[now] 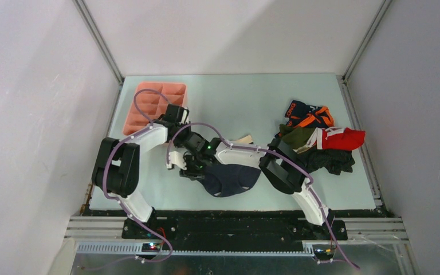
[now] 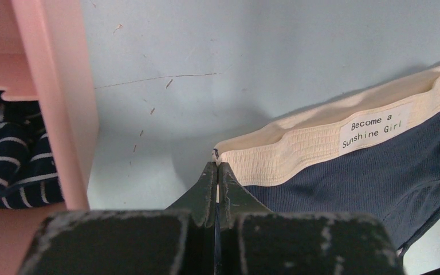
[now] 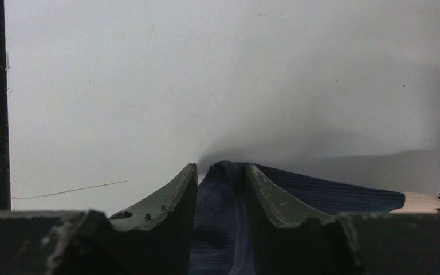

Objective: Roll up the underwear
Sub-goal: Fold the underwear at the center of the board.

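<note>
The navy underwear (image 1: 232, 179) with a beige waistband (image 2: 298, 150) lies spread on the table's near middle. My left gripper (image 1: 193, 142) (image 2: 217, 166) is shut on the waistband's end, a sliver of beige showing between its fingers. Just in front of it, my right gripper (image 1: 188, 171) (image 3: 222, 172) is closing on a raised fold of the navy cloth (image 3: 223, 217) at the garment's left edge. More underwear is heaped at the right: a black-orange pair (image 1: 307, 114), an olive pair (image 1: 297, 136), a red-white pair (image 1: 341, 138) and a black pair (image 1: 333, 161).
A pink compartmented tray (image 1: 149, 91) (image 2: 63, 114) stands at the back left, close beside the left gripper. A dark pair with thin white stripes (image 2: 8, 157) lies in one compartment. Grey walls close in both sides, and a black rail (image 1: 235, 220) runs along the near edge.
</note>
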Tool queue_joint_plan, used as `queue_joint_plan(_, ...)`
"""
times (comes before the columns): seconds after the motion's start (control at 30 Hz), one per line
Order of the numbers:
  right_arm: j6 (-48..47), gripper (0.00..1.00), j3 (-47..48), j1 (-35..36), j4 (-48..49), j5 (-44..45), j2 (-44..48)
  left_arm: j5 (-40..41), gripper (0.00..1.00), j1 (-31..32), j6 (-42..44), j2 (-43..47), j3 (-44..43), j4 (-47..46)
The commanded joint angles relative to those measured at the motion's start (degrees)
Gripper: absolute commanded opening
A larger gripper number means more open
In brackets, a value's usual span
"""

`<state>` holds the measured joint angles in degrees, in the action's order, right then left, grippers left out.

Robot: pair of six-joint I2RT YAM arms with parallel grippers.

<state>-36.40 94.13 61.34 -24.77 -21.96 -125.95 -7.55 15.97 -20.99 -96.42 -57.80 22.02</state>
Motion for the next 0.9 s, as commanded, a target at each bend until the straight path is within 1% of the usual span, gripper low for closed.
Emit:
queue_joint_plan(0.0, 1.73, 0.39, 3.65, 0.62, -2.90, 0.34, -3.86, 1.05, 0.00, -0.12, -0.31, -0.15, -2.43, -0.39)
queue_joint_plan(0.1, 2.28, 0.37, 5.15, 0.69, -4.33, 0.28, -5.29, 1.05, 0.00, -0.12, -0.34, -0.06, -2.52, -0.25)
queue_joint_plan(0.17, 1.54, 0.26, 5.60, 0.89, -5.27, -0.33, -6.24, 1.14, 0.00, -0.14, -0.24, -0.01, -2.62, -0.13)
queue_joint_plan(0.2, 1.23, 0.14, 6.10, 0.93, -6.47, -0.56, -6.92, 1.14, 0.00, -0.14, 0.04, 0.04, -2.81, 0.00)
queue_joint_plan(0.23, 1.20, 0.10, 7.02, 1.09, -7.06, -0.59, -7.24, 1.14, 0.00, -0.15, 0.23, 0.10, -3.00, 0.15)
queue_joint_plan(0.27, 1.39, 0.01, 7.25, 1.08, -7.60, -0.78, -7.21, 1.09, 0.00, -0.10, 0.84, 0.14, -3.59, 0.59)
queue_joint_plan(0.37, 2.90, 0.00, 8.48, 0.72, -7.14, -1.73, -5.24, 0.39, 0.00, -0.14, 2.57, 0.24, -5.65, 2.32)
queue_joint_plan(0.57, 8.14, 0.00, 11.61, -0.92, -3.15, -8.51, 1.65, -0.32, 0.00, -0.08, 3.31, 2.16, -10.09, 5.23)
queue_joint_plan(0.63, 10.89, 0.00, 11.56, -1.81, -1.07, -11.85, 3.48, -0.66, 0.00, -0.14, 3.19, 2.71, -11.83, 6.54)
queue_joint_plan(0.77, 17.45, 0.00, 11.21, -4.10, 1.12, -14.91, 6.43, -2.67, 0.00, -0.14, 3.17, 2.52, -14.98, 9.27)
queue_joint_plan(0.87, 19.51, 0.00, 8.99, -6.34, 1.93, -17.37, 9.72, -4.73, 0.00, -0.07, 2.35, 1.61, -16.54, 10.05)
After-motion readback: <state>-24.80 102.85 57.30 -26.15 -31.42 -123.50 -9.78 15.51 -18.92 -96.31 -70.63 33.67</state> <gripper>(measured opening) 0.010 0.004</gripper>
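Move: The underwear's left side edge stands as a small fold between the right hand's open pads, about 1 cm below the hand point. From that hand the underwear's middle is some 12 cm to the right and 1 cm ahead, 2 cm lower. The left hand still holds the waistband's left corner; that side edge lies about 13 cm back and 1 cm left of it, and the pink box's middle roughly 10 cm ahead and 11 cm left. The right hand eases about 1.5 cm left just above the board while its half-open fingers shut and pinch the fold of the underwear's side edge, then goes up about 8 cm, slightly forward and left, its wrist turning some 15 degrees so that the fingers swing up towards the left. The left hand, still shut on the waistband's left corner, stays put until the right has its grip and then rises with it, about 5.5 cm and some 2 cm forward, so that both raise the garment's left side. ##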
